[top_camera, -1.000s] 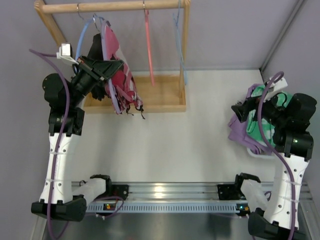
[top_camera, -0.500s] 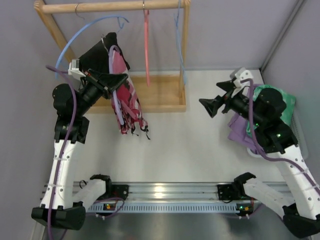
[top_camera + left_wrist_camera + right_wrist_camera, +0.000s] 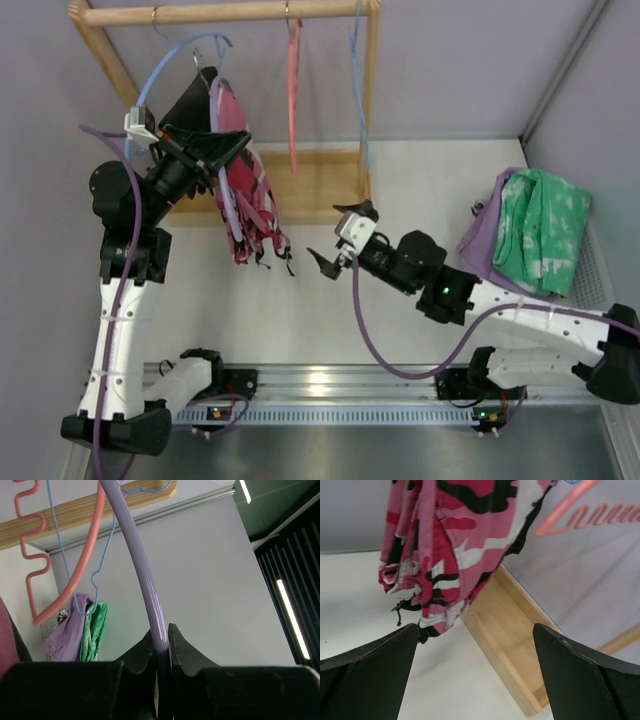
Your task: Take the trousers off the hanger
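The trousers [image 3: 252, 195], magenta-pink with black and white blotches and dark strings, hang over the lilac hanger [image 3: 222, 185] in front of the wooden rack. My left gripper [image 3: 215, 150] is shut on the hanger's lilac bar [image 3: 142, 565], which runs up from between the closed jaws [image 3: 161, 642]. My right gripper [image 3: 338, 240] is open and empty, just right of the trousers' lower end and apart from them. In the right wrist view the trousers [image 3: 450, 540] hang ahead of and above the wide-open gripper [image 3: 475, 672].
A black garment [image 3: 190, 105] hangs with the trousers on the lilac hanger, beside a bare light-blue hanger [image 3: 150, 80]. A salmon hanger [image 3: 293, 90] and another blue hanger [image 3: 355, 70] hang from the rail [image 3: 230, 12]. The rack's wooden base [image 3: 320, 190] lies below. Green-and-white cloth [image 3: 535, 230] sits on purple cloth [image 3: 485, 245] at the right.
My right arm has swung left from the cloth pile to just beside the trousers, jaws open. My left gripper has shifted slightly to the front with the hanger.
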`<act>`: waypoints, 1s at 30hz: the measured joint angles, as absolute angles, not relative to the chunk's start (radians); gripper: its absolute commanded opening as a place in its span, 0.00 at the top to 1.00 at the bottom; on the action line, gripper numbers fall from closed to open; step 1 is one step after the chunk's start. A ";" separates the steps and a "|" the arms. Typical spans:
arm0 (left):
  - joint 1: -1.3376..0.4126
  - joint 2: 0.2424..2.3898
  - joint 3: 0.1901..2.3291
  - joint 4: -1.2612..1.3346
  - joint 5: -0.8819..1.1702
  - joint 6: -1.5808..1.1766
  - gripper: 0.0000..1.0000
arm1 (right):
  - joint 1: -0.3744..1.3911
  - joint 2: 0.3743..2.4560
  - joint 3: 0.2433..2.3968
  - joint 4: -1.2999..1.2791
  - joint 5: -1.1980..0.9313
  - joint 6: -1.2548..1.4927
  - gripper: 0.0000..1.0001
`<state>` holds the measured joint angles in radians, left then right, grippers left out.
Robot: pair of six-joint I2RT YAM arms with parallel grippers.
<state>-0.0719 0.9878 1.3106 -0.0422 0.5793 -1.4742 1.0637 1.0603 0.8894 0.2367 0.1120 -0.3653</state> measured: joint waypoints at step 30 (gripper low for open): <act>-0.073 0.957 1.265 -0.002 0.582 -1.547 1.00 | 1.249 1.549 1.243 0.623 0.283 -0.403 0.07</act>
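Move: The trousers hang on the purple hanger pinched in the left hand. Their middle lies about 17 cm to the right hand's left, 4 cm farther out and some 8 cm higher; from the left hand they are about 6 cm to its right, 3 cm back and 12 cm below. The empty pink hanger hangs some 16 cm ahead of the right hand, 9 cm left and 18 cm up. The black garment is about 10 cm left of the trousers and 6 cm farther out. The right hand, fingers still wide open, sweeps about 13 cm left to the trousers, dipping slightly at first and then climbing some 8 cm from the low point as its fingertips tip up by roughly 15 degrees, so that one finger comes on the near side of the cloth and the other on the far side, below the hanger's bar. The left hand keeps its pinch on the purple hanger, raising it a couple of centimetres and lowering it back to the same height. ##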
